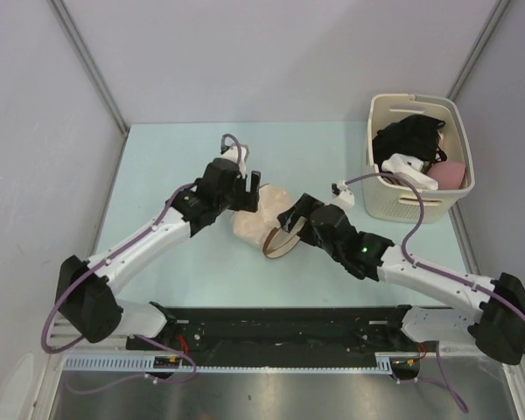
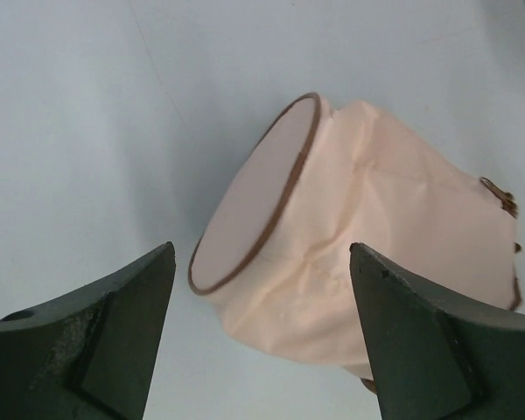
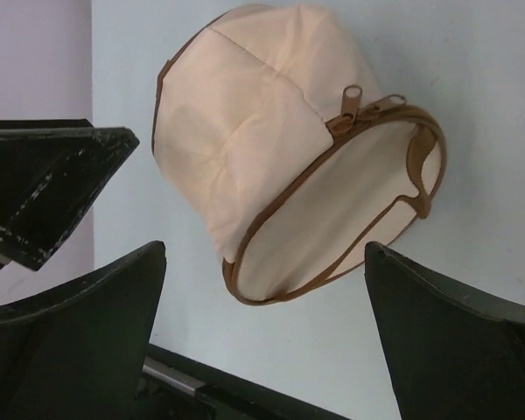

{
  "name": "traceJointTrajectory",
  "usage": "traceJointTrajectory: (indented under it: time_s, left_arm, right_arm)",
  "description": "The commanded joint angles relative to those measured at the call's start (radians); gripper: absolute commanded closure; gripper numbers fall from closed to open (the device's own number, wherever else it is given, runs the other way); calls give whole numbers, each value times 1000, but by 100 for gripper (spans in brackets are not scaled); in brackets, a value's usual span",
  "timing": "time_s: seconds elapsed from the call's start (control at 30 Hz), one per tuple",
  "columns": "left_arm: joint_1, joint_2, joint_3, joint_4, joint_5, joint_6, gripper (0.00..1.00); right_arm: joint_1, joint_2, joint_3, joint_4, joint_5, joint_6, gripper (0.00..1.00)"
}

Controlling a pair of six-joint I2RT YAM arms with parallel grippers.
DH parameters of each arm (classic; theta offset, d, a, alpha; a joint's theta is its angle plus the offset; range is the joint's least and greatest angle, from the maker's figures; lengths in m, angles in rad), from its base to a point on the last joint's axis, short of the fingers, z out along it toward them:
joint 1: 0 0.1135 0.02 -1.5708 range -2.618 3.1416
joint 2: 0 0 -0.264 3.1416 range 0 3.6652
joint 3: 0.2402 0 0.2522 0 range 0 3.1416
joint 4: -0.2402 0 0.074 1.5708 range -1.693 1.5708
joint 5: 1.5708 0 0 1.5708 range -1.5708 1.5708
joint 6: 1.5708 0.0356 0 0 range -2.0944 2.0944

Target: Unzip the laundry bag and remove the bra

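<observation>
The laundry bag (image 1: 252, 224) lies on its side mid-table, cream-beige with brown trim, unzipped, its mouth open. In the left wrist view its flat round end (image 2: 254, 197) faces me, just beyond my open left gripper (image 2: 262, 252). From the right wrist I see the other end (image 3: 332, 219), with the zipper pull (image 3: 350, 101) on top of the rim and a brown loop (image 3: 420, 175) at its side. My right gripper (image 3: 264, 248) is open a little short of that rim. From above, the left gripper (image 1: 249, 194) and right gripper (image 1: 290, 226) flank the bag. The bra is hidden.
A rigid cream basket (image 1: 394, 203) at the back right holds dark clothing (image 1: 411, 136) and a pink item (image 1: 452, 173). A black rail (image 1: 280, 337) runs along the table's near edge. One left finger (image 3: 52, 184) shows in the right wrist view.
</observation>
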Motion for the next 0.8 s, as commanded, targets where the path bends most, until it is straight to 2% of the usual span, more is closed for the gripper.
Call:
traceJointTrajectory:
  time_s: [0.0, 0.1, 0.2, 0.23, 0.3, 0.33, 0.4, 0.43, 0.5, 0.53, 0.63, 0.67, 0.73, 0.77]
  left_arm:
    - [59, 43, 66, -15, 56, 116, 15]
    - [84, 9, 49, -10, 92, 93, 15]
    - [98, -25, 20, 5, 113, 76, 15]
    - [103, -37, 20, 1, 114, 71, 15]
    - [115, -48, 23, -14, 116, 65, 15]
    - [118, -58, 23, -16, 113, 65, 15]
    - [118, -69, 20, -37, 140, 84, 15]
    - [118, -83, 17, -42, 142, 99, 15]
    - [121, -97, 19, -70, 128, 108, 15]
    - [122, -103, 28, -80, 119, 111, 15]
    - [138, -127, 45, -113, 114, 111, 15]
    - [142, -135, 49, -114, 123, 110, 15]
    - [152, -149, 61, -117, 169, 104, 14]
    - [152, -150, 68, -117, 195, 108, 15]
  right_arm:
    - [15, 62, 40, 79, 117, 192, 0]
    - [13, 108, 51, 93, 140, 189, 3]
    - [9, 162, 67, 136, 139, 118, 16]
    - [10, 177, 73, 148, 140, 96, 26]
    - [7, 215, 99, 160, 127, 29, 36]
    - [7, 225, 106, 160, 99, 2, 49]
    - [1, 239, 131, 201, 56, -73, 67]
    - [-2, 242, 139, 209, 7, -160, 83]
    - [-10, 237, 155, 199, -24, -225, 97]
    - [-16, 222, 159, 208, -78, -343, 100]
    - [-19, 167, 177, 191, -131, -520, 100]
    - [-20, 151, 177, 208, -161, -699, 100]
    - [-16, 121, 177, 219, -259, -887, 100]
    - [-8, 98, 175, 216, -281, -1070, 100]
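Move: The laundry bag lies loose between the grippers, its middle about 8 cm left of the right hand, 2 cm ahead and some 6 cm lower. Its brown zipper rim faces back and to the right, towards that hand. The white basket stands far off, roughly 32 cm right of the right hand and 16 cm ahead. From the left hand the bag's middle is about 6 cm back, 4 cm right and 7 cm below. Bring the open right gripper forward, left and down to the laundry bag's brown rim, about 5 cm in all, and shut the fingers on it just beside the zipper pulls. Then raise it some 3 cm, rolling and turning the wrist counter-clockwise. Meanwhile dip the open left gripper briefly forward, then draw it left and up, clear of the bag. ##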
